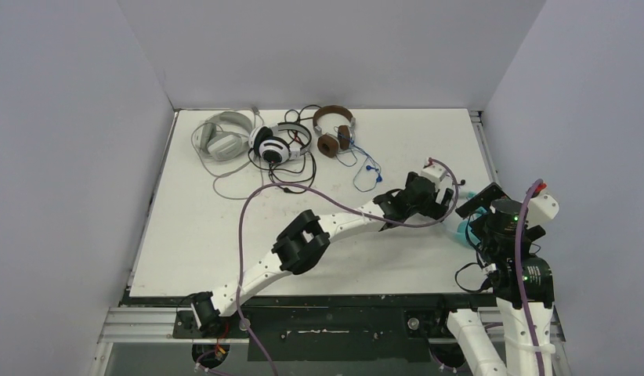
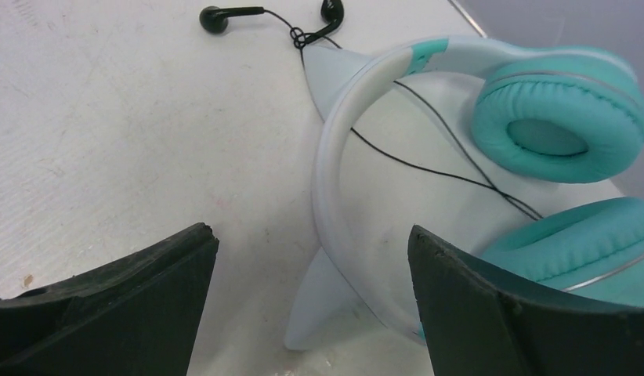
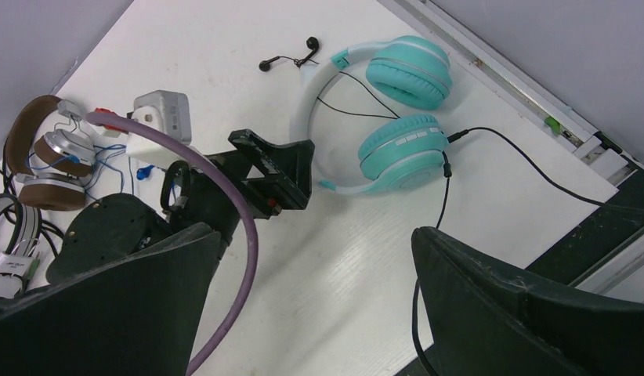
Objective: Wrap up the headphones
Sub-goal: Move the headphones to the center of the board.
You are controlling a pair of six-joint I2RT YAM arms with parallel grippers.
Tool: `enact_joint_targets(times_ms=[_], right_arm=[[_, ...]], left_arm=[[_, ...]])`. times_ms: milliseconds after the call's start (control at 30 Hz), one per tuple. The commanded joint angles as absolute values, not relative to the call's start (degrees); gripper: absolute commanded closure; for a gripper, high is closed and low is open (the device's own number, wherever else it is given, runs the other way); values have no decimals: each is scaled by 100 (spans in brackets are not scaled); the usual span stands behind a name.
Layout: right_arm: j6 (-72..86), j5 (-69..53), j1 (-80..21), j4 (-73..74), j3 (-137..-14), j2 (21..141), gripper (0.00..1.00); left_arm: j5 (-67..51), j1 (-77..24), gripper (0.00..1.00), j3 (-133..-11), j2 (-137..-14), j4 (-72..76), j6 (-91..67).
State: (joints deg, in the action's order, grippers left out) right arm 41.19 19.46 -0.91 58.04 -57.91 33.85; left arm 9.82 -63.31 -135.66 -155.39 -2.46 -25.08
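The light teal headphones (image 3: 401, 149) lie flat near the table's right edge, white band (image 2: 334, 180) towards the left arm. A black cable (image 3: 522, 160) runs from one cup off the table edge. In the top view the right arm hides most of this headset (image 1: 463, 229). My left gripper (image 2: 312, 251) is open, low over the table, its fingertips just short of the band. My right gripper (image 3: 315, 251) hangs open above bare table beside the headset, holding nothing. Pale grey (image 1: 221, 139), black-and-white (image 1: 276, 143) and brown (image 1: 334, 131) headphones lie along the back.
Black earbuds (image 2: 217, 19) with a thin black wire lie just beyond the teal band, the wire crossing under it. Blue earbuds lie tangled with the brown headset. The table's right edge and rail (image 3: 538, 102) run close behind the teal cups.
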Motion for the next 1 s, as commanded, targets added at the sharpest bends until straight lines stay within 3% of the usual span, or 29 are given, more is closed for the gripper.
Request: enact_joint_targets(times_ms=[0,267,500,800,967], right_arm=[[4070,1978,-148,5777,-6015,3357,1],[4101,1912,-149,5702,-5995,3275,1],[4169,1348,-142,5348,-5503,3526,1],[4169,244,-167,4579,-5240,4341,1],[3592,-884,-451,4235,-5364,5198,8]], left_arm=[[1766,-6553,11,-13931,-15753,-631,-1676],[2642,-6653,27,-13853,-15574,-1467,-885],[3231,-6491,50,-12058,-14297,-1803,-856],[3614,-5719,55,-9705,-12294,-2007,-1460],[3977,-5500,54,-8783,-11080,-2179,-1599]])
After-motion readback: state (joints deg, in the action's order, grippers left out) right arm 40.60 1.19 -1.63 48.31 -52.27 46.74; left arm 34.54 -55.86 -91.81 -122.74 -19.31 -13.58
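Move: Just beyond the left fingertips lie the teal headphones, their middle some 8 cm to the right of that hand, 3 cm back and 3 cm below. The black earbuds sit about 9 cm ahead and 6 cm right, the blue earphones roughly 12 cm ahead and 21 cm left; the board's centre is some 36 cm left. From the right hand, the teal headphones are about 12 cm ahead, 7 cm right and 21 cm lower. Sinking about 2 cm, the left hand rolls its left side up and half closes its fingers at the headband, catching it, then sweeps left some 27 cm with a late slight drift forward, dragging the teal headphones towards the board's centre; the roll reaches about 40 degrees. Midway, the open, empty right hand starts left, down and forward, about 5 cm each way. ##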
